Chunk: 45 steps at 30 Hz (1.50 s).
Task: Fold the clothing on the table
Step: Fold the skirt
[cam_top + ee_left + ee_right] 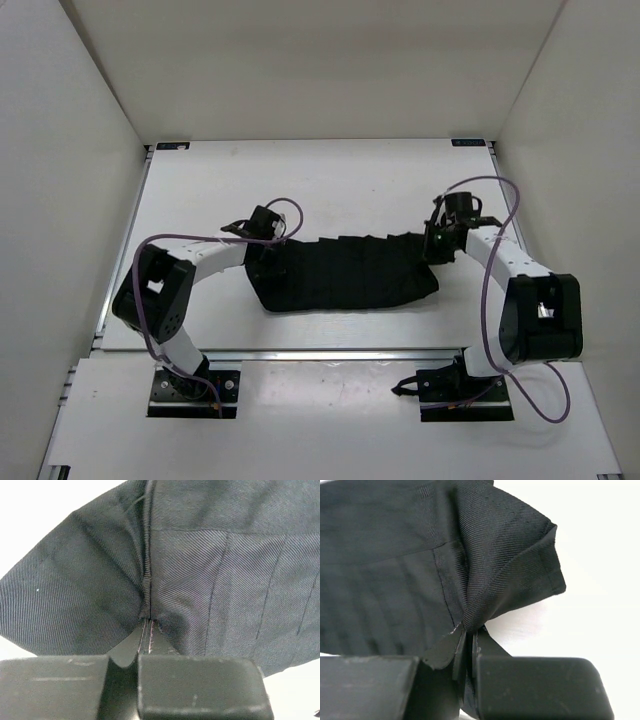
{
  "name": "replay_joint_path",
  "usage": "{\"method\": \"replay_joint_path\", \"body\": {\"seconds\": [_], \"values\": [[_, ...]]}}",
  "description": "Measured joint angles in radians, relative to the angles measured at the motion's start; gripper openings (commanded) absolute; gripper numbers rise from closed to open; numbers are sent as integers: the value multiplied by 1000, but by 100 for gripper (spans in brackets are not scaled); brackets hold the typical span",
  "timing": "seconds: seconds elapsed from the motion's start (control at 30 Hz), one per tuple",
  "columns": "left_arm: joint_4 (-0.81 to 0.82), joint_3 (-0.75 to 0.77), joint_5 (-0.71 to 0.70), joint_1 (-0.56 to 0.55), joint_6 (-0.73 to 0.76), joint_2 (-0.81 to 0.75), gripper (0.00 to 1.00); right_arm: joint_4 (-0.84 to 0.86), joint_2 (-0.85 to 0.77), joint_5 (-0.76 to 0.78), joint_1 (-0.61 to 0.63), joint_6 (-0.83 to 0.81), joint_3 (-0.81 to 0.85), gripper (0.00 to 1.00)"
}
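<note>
The clothing, a black pleated skirt, lies stretched across the middle of the white table. At its left end my left gripper is shut on a pinch of the fabric. In the left wrist view the cloth bunches into a ridge that runs into the closed left gripper. My right gripper is shut on the skirt's right upper corner. The right wrist view shows that corner folded and drawn into the closed right gripper, lifted slightly off the table.
White walls enclose the table on the left, back and right. Thin metal rails run along its edges. Purple cables loop off both arms. Bare tabletop lies behind the skirt and to both sides.
</note>
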Motion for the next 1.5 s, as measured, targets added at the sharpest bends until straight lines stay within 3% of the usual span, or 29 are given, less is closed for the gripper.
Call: {"method": "replay_joint_path", "body": {"seconds": [0.27, 0.6, 1.07, 1.5], "values": [[3, 192, 56, 5, 24, 170, 0, -56, 0, -3, 54, -9, 308, 0], [66, 408, 129, -41, -6, 357, 0, -16, 40, -114, 226, 56, 463, 0], [389, 237, 300, -31, -199, 347, 0, 71, 308, -160, 447, 188, 583, 0], [613, 73, 438, 25, -316, 324, 0, 134, 396, -212, 499, 231, 544, 0]]}}
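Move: The right hand holds the skirt's right end. The skirt's middle lies about 19 cm to its left, 3 cm back and some 4 cm below; the skirt's left end is roughly 40 cm left, likewise 3 cm back and 4 cm below. The left hand, pinching near that left end, has the skirt's middle about 15 cm to its right, 1 cm back, and just below fingertip height. Both grippers keep their shut pinch on the skirt. The right first lifts its end forward and up about 15 cm, then sweeps it some 25 cm left over the skirt towards the left gripper, sinking again by half and turning counter-clockwise. Staying low, the left slides its end forward and right about 12 cm, eases slightly back, and leans its fingers to the right by some 30 degrees. ##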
